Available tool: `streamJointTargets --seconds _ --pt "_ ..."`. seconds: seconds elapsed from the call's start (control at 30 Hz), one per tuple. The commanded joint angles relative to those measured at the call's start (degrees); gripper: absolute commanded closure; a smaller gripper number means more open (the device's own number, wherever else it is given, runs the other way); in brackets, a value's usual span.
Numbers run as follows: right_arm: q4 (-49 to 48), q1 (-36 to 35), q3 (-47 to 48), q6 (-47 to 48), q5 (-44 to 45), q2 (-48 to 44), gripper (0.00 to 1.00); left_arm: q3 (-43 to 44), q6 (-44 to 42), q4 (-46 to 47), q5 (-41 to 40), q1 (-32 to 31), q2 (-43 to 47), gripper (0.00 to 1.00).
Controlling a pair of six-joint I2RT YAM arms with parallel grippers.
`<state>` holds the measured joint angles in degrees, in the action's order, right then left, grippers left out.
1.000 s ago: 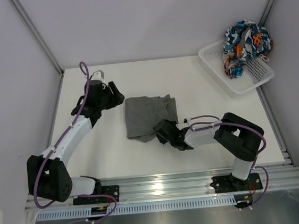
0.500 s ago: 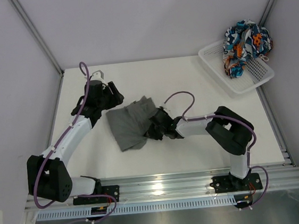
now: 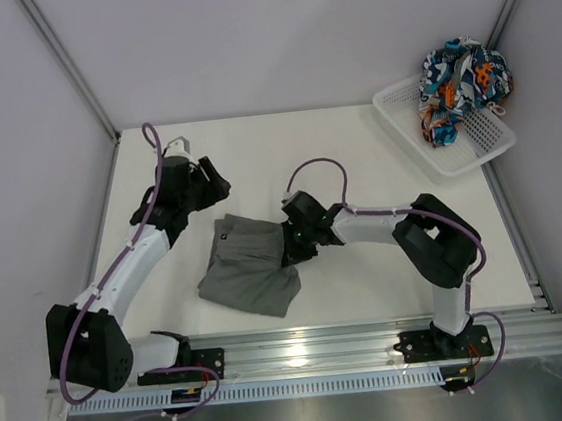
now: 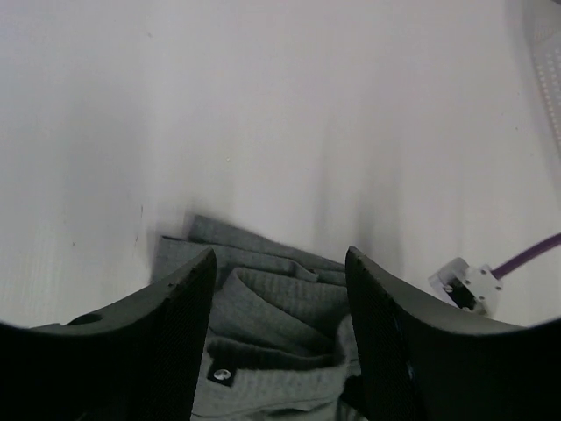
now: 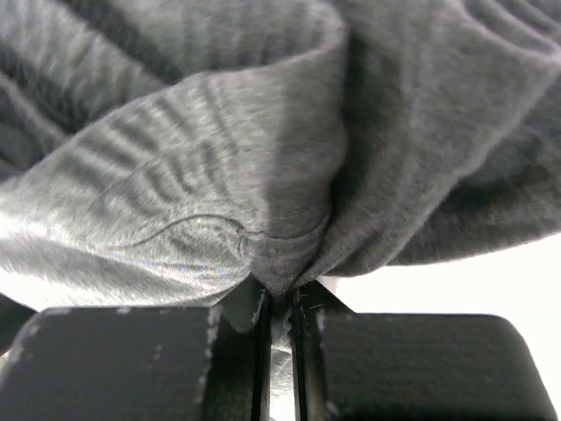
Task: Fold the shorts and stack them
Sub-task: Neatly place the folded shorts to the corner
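The dark grey shorts (image 3: 247, 269) lie folded flat on the table between the two arms. My right gripper (image 3: 290, 245) is shut on a pinched fold of their cloth (image 5: 280, 254) at the right edge of the shorts. My left gripper (image 3: 216, 189) hovers open well above the table, behind the shorts' upper left corner. In the left wrist view the grey folds (image 4: 263, 307) and a small button lie between its spread fingers (image 4: 188, 298). The patterned shorts (image 3: 461, 79) sit crumpled in the white mesh basket (image 3: 409, 137) at the back right.
The basket (image 3: 409, 137) stands tilted at the table's right rear corner. A purple cable (image 3: 312, 172) loops above the right forearm. Grey walls close in the table on three sides, and a metal rail (image 3: 306, 349) runs along the near edge.
My right gripper has shut on the grey shorts and dragged them left and toward the near edge, turning them. The left gripper has shifted slightly and stayed open.
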<state>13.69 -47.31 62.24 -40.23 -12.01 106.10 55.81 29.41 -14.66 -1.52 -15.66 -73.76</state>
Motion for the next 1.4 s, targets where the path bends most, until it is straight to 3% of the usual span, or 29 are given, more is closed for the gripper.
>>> streamJointTargets --seconds 0.0,0.1,0.23,0.47,0.57,0.6,0.67,0.87,1.07,1.17,1.27,1.3,1.37 --pt "-1.0 -3.7 4.6 4.2 1.1 6.2 0.92 -1.5 3.5 -0.1 2.8 0.5 6.4 0.35" --pt "-2.9 -6.3 7.9 3.0 1.0 10.1 0.92 -1.3 3.9 -3.2 2.9 0.5 10.6 0.34" --pt "-4.0 -10.0 16.1 3.1 3.2 15.9 0.92 6.3 3.1 -11.5 -0.7 0.5 15.9 0.27" --pt "-3.1 -13.8 40.5 1.9 1.6 31.4 0.86 10.4 2.0 -18.6 -3.4 0.5 23.2 0.20" --pt "-7.8 -14.6 43.8 -2.6 0.7 34.2 0.55 10.3 1.4 -19.8 -5.0 0.5 23.7 0.18" --pt "-10.7 -14.7 43.6 -4.0 1.2 34.2 0.24 10.2 1.3 -20.1 -5.0 0.5 23.7 0.18" --pt "-12.8 -14.5 42.3 -4.6 1.1 31.9 0.01 10.3 1.2 -20.2 -5.1 0.6 23.8 0.17" --pt "-26.3 -8.8 20.9 -5.7 0.3 16.4 0.01 10.5 0.8 -19.7 -4.8 0.6 24.4 0.16" --pt "-21.8 -1.3 8.4 -0.7 1.3 2.5 0.04 4.9 0.6 -14.5 -0.5 0.5 24.8 0.16" --pt "-15.1 5.2 7.1 3.4 4.8 -3.7 0.04 -2.4 2.6 -9.5 2.8 0.5 26.4 0.15" --pt "-2.1 13.3 13.4 7.5 10.4 -5.7 0.04 -9.4 5.1 -3.7 5.6 0.5 28.6 0.15" --pt "4.4 18.0 15.8 7.9 16.9 -5.6 0.04 -10.5 5.7 -2.8 6.1 0.5 29.0 0.15" --pt "7.7 22.7 20.0 7.6 22.8 -5.6 0.04 -15.0 7.1 0.0 7.0 0.6 30.6 0.14"
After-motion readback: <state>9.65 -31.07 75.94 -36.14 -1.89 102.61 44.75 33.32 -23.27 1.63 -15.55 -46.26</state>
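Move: The right gripper, almost on the table, still pinches the right edge of the folded shorts, whose middle is about 9 cm to its left. The table's near left corner, towards which they go, is some 47 cm left and 14 cm back. From the left gripper, hanging open above the table, the shorts' middle lies roughly 15 cm back, 6 cm right and 17 cm below. Keep the right grip shut and drag the shorts about 24 cm left along the table, then open wide to let go, rise a little, and swing back right, then forward and up over the bare table. Meanwhile lift the left gripper some 15 cm and draw it back and slightly left, then sink it again above the shorts, opening wider. ##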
